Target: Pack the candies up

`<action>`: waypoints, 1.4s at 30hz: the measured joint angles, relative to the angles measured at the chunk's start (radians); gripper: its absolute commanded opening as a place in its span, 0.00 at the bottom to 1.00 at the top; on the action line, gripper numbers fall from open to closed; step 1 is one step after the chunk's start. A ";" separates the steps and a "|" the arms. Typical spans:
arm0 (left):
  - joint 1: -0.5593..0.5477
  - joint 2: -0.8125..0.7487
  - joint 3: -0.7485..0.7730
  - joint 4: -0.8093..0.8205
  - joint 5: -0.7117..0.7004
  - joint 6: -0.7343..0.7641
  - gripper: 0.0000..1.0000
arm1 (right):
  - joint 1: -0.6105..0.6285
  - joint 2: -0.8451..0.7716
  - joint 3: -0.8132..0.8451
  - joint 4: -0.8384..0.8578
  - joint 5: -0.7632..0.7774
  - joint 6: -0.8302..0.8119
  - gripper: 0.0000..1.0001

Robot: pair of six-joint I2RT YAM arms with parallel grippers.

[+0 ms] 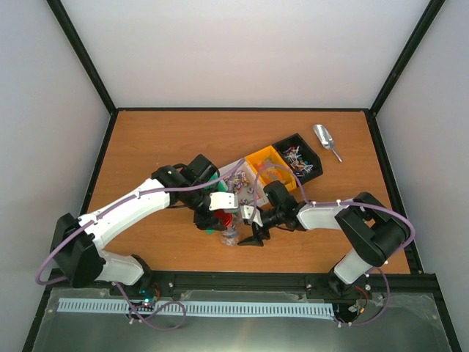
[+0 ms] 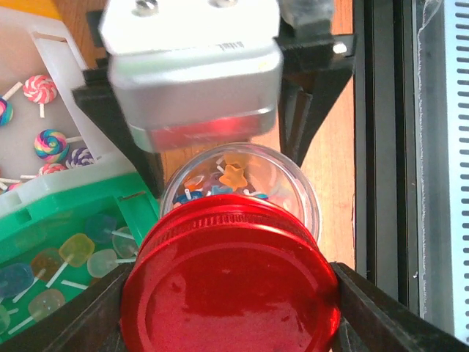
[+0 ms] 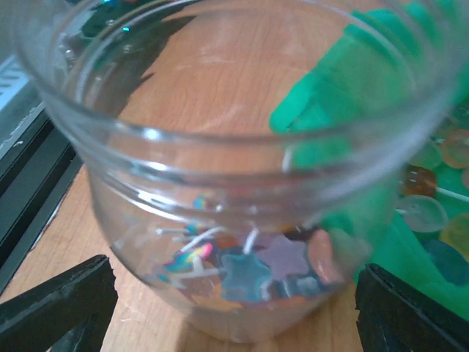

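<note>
A clear jar stands on the wooden table with star and lollipop candies at its bottom. My right gripper is open, with one finger on each side of the jar's base and a small gap to the glass. My left gripper is shut on the red lid, which it holds over the back left part of the jar. In the top view the lid sits just above the jar, between the left gripper and the right gripper. The jar's mouth is uncovered.
A green bin of translucent sweets and a white bin of swirl lollipops lie behind the jar, the green one more to the left. An orange bin, a black bin and a silver scoop sit farther back right. The black front rail runs close by.
</note>
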 measured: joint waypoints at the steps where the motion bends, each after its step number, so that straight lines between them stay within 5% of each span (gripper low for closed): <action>1: -0.002 0.003 0.000 0.001 0.000 0.000 0.52 | -0.008 0.000 -0.003 0.008 -0.006 0.005 0.88; 23: -0.053 0.084 0.034 0.014 -0.026 -0.023 0.56 | -0.060 0.000 -0.012 0.066 -0.086 0.079 0.59; 42: -0.070 0.087 0.033 0.027 -0.045 -0.060 0.65 | -0.060 0.000 -0.016 0.064 -0.088 0.095 0.55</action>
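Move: The left hand already holds the red lid, with the candy-filled clear jar about 10 cm below and 3 cm to its right. From the left hand the green tray lies roughly 8 cm ahead and 3 cm left, the white tray some 14 cm ahead and 5 cm right, both about 13 cm below. The open right gripper has the jar about 3 cm to its left, 1 cm ahead and 1 cm below. Slide the right gripper barely 2 cm forward, ease it back about half of that while rising about 1 cm, and close its fingers from nearly wide open to about half, pinching the jar's sides. Meanwhile bring the left gripper about 2 cm right and 1.5 cm down, keeping hold of the lid, towards the jar's mouth. ##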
